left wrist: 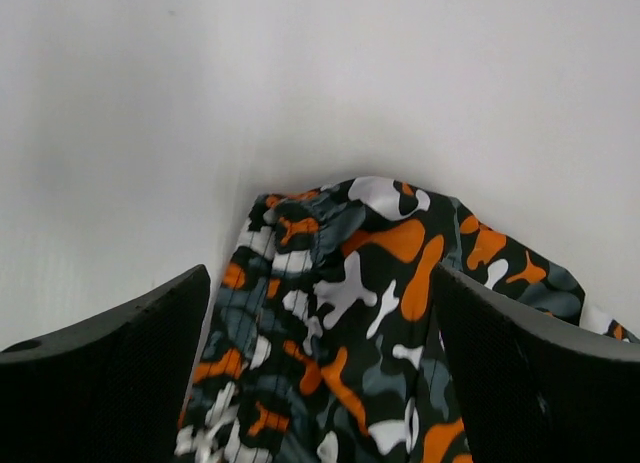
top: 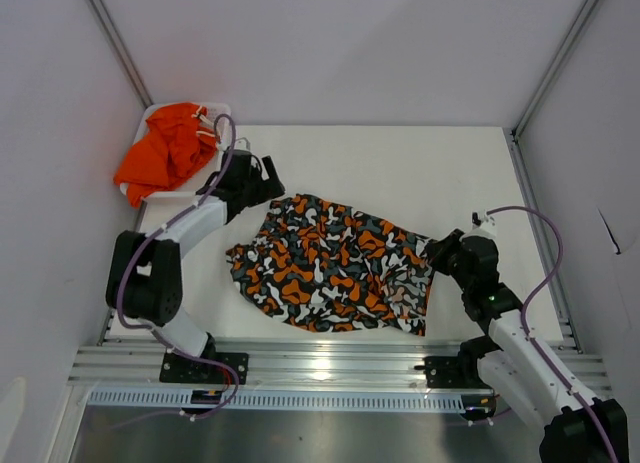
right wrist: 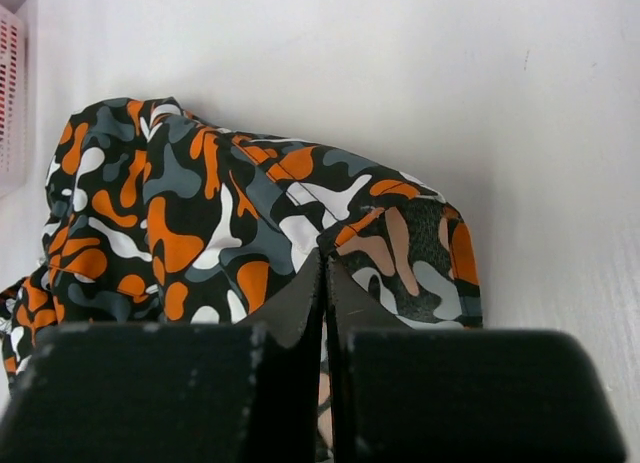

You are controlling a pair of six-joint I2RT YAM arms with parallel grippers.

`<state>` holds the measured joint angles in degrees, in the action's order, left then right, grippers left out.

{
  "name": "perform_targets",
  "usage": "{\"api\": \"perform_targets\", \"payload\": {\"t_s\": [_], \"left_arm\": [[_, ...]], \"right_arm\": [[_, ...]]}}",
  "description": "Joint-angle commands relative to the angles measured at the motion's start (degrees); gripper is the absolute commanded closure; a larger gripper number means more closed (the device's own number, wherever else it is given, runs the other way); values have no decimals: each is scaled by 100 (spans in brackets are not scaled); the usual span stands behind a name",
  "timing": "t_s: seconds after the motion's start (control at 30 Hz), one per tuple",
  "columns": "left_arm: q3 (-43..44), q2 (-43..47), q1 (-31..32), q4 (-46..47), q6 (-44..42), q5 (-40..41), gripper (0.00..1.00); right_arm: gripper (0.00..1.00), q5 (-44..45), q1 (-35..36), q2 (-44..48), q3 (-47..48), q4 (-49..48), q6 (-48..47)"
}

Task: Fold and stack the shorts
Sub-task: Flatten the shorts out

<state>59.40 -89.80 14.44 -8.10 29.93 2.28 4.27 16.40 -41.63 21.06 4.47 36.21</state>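
Observation:
The patterned shorts (top: pixel 330 263) lie spread and rumpled in the middle of the white table. My left gripper (top: pixel 268 183) is open at their far left corner. In the left wrist view that corner of the shorts (left wrist: pixel 340 313) lies between the two wide-apart fingers of my left gripper (left wrist: pixel 325 368). My right gripper (top: pixel 436 251) is at their right edge. Its jaws (right wrist: pixel 325 258) are pressed together, with a raised fold of the shorts (right wrist: pixel 200 213) pinched at the tips. The plain orange shorts (top: pixel 165 148) lie bunched in the basket at the far left.
A white mesh basket (top: pixel 218 113) stands at the table's far left corner, and its side (right wrist: pixel 10 93) shows in the right wrist view. Grey walls close in the table on three sides. A metal rail (top: pixel 330 368) runs along the near edge.

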Motion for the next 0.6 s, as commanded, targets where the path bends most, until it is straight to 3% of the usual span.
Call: {"api": "perform_targets", "payload": {"t_s": [0.0, 0.17, 0.37, 0.57], "left_arm": [[572, -651, -81, 89, -129, -499, 7], [837, -1408, -187, 370, 100, -983, 23], [916, -1821, -239, 616, 364, -1256, 27], [925, -2041, -319, 1029, 645, -1801, 43]], "right_arm": [[100, -321, -120, 23, -111, -394, -202], [100, -506, -137, 76, -216, -719, -298], [100, -524, -155, 137, -304, -816, -316], [100, -611, -164, 111, -383, -921, -298]]}}
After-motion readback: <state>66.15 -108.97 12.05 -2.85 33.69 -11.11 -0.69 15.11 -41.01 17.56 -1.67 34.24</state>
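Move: The shorts' far-left corner, at the waistband end, lies about 3 cm ahead of the left hand, 3 cm to its right and 9 cm below. The middle of the shorts is roughly 14 cm back and 13 cm right of that hand, and the white basket some 12 cm ahead and 24 cm left. From the right hand, that corner is about 14 cm ahead, 30 cm left and 9 cm lower. The left hand sinks about 8 cm, easing forward-right over the shorts' corner, fingers part-closing; the right keeps its pinch. ##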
